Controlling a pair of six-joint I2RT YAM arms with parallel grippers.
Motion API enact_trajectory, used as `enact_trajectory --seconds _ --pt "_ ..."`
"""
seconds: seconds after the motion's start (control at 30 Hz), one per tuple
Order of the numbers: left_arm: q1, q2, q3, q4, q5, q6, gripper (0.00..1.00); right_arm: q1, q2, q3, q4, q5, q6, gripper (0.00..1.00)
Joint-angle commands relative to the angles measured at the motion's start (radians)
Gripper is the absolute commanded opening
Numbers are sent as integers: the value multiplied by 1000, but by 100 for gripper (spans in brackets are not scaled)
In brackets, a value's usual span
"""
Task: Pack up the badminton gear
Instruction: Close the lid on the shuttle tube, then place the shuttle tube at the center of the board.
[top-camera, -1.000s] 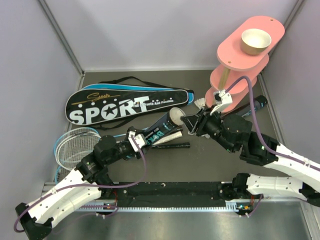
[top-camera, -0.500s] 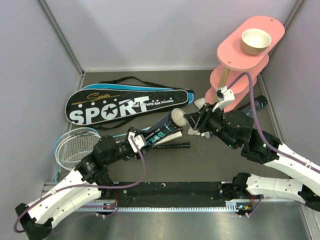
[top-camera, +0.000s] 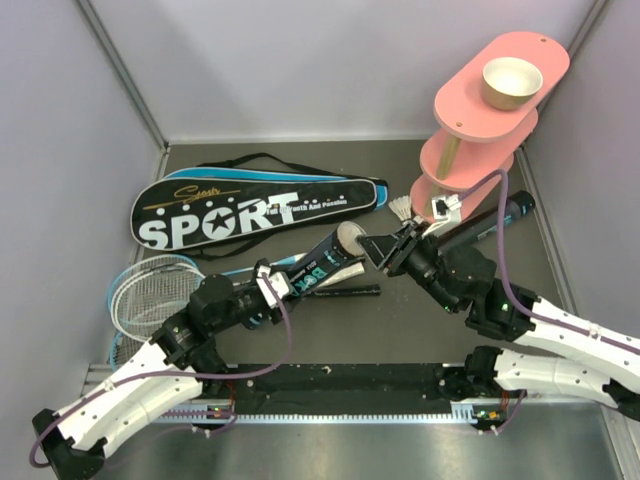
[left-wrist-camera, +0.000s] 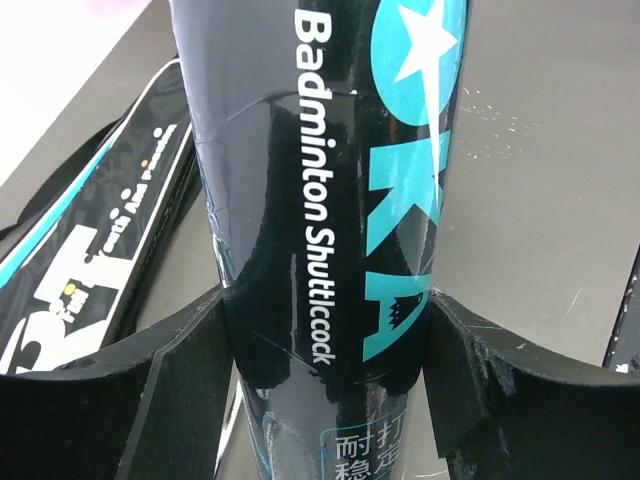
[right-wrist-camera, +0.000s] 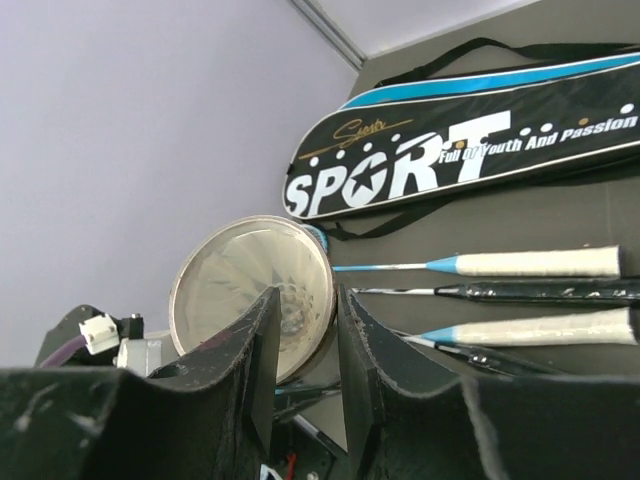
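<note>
My left gripper (top-camera: 285, 282) (left-wrist-camera: 325, 310) is shut on a black tube (top-camera: 325, 258) (left-wrist-camera: 320, 150) lettered "Badminton Shuttlecock", held slanting above the table. Its mouth (right-wrist-camera: 230, 290) is closed by a pale, translucent lid. My right gripper (top-camera: 378, 247) (right-wrist-camera: 305, 295) is right at that mouth, its jaws a narrow gap apart with nothing gripped between them. A loose shuttlecock (top-camera: 402, 208) lies by the pink stand's foot. A second black tube (top-camera: 490, 225) lies behind my right arm. The rackets (top-camera: 150, 290) (right-wrist-camera: 530, 263) lie on the table, and the SPORT racket bag (top-camera: 260, 205) (right-wrist-camera: 450, 150) lies beyond them.
The pink three-tier stand (top-camera: 490, 110) rises at the back right with a tan bowl (top-camera: 512, 82) on its top tier. Grey walls close in the left, back and right sides. A black rail (top-camera: 340, 385) runs along the near edge.
My right gripper pulled back from the tube's mouth, then came up to it again with its jaws narrower. The left gripper has kept hold of the tube.
</note>
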Motion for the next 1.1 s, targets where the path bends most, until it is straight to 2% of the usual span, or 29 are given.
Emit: enact_trajectory --seconds 0.0,0.27,0.4,0.5,0.6,0.63,0.7,0.73,0.77,0.83,0.93,1.07 --pt "0 -41 41 331 65 -68 0 38 24 -111 66 -60 113 27" --pt "9 -55 12 466 129 -165 0 61 44 -155 40 -42 183 26" --pt "9 -35 30 428 141 -142 0 64 49 -131 18 -43 146 29" --pt "11 -44 22 421 147 -133 0 46 47 -85 -50 -101 135 30" --pt "11 -23 39 392 155 -148 0 -15 3 -18 -147 -159 47 47" --pt "9 -3 45 388 155 -156 0 -46 -14 21 -163 -187 10 61" --pt "11 19 59 386 146 -186 0 -120 -61 84 -219 -222 -102 73" --pt "9 52 67 377 126 -196 0 -129 -77 140 -244 -215 -145 87" --pt "11 72 78 362 121 -205 0 -135 -88 165 -256 -198 -188 93" --pt "11 139 131 304 103 -246 0 -138 -103 216 -264 -204 -285 99" --pt "11 209 199 259 89 -311 0 -138 -128 224 -247 -252 -365 99" --pt "11 246 214 298 82 -450 0 -138 -174 181 -151 -342 -403 99"
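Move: The lid on the raised end of the shuttle tube lies right at the right hand's partly closed fingertips, its middle some 3 cm left, 1 cm ahead and 1 cm below. From the left hand, which already grips the tube lower down, it is roughly 11 cm right, 4 cm ahead and 14 cm up. From the right hand, the racket handles lie about 12 cm ahead, 4 cm left and 30 cm down, the sports bag 30 cm ahead and 25 cm left, as low. The right hand first stays with its fingertips at the lid's right rim, working about 1 cm left while it rolls some 10 degrees with its left side rising, then rolls back, spreads its fingers wide and draws off to the right and up by about 7 cm each way, a little back as well, its fingers tipping upwards. The left hand keeps its grip on the tube and barely shifts at first, then lifts it about 6 cm and carries it some 4 cm right, tilting it more upright. ##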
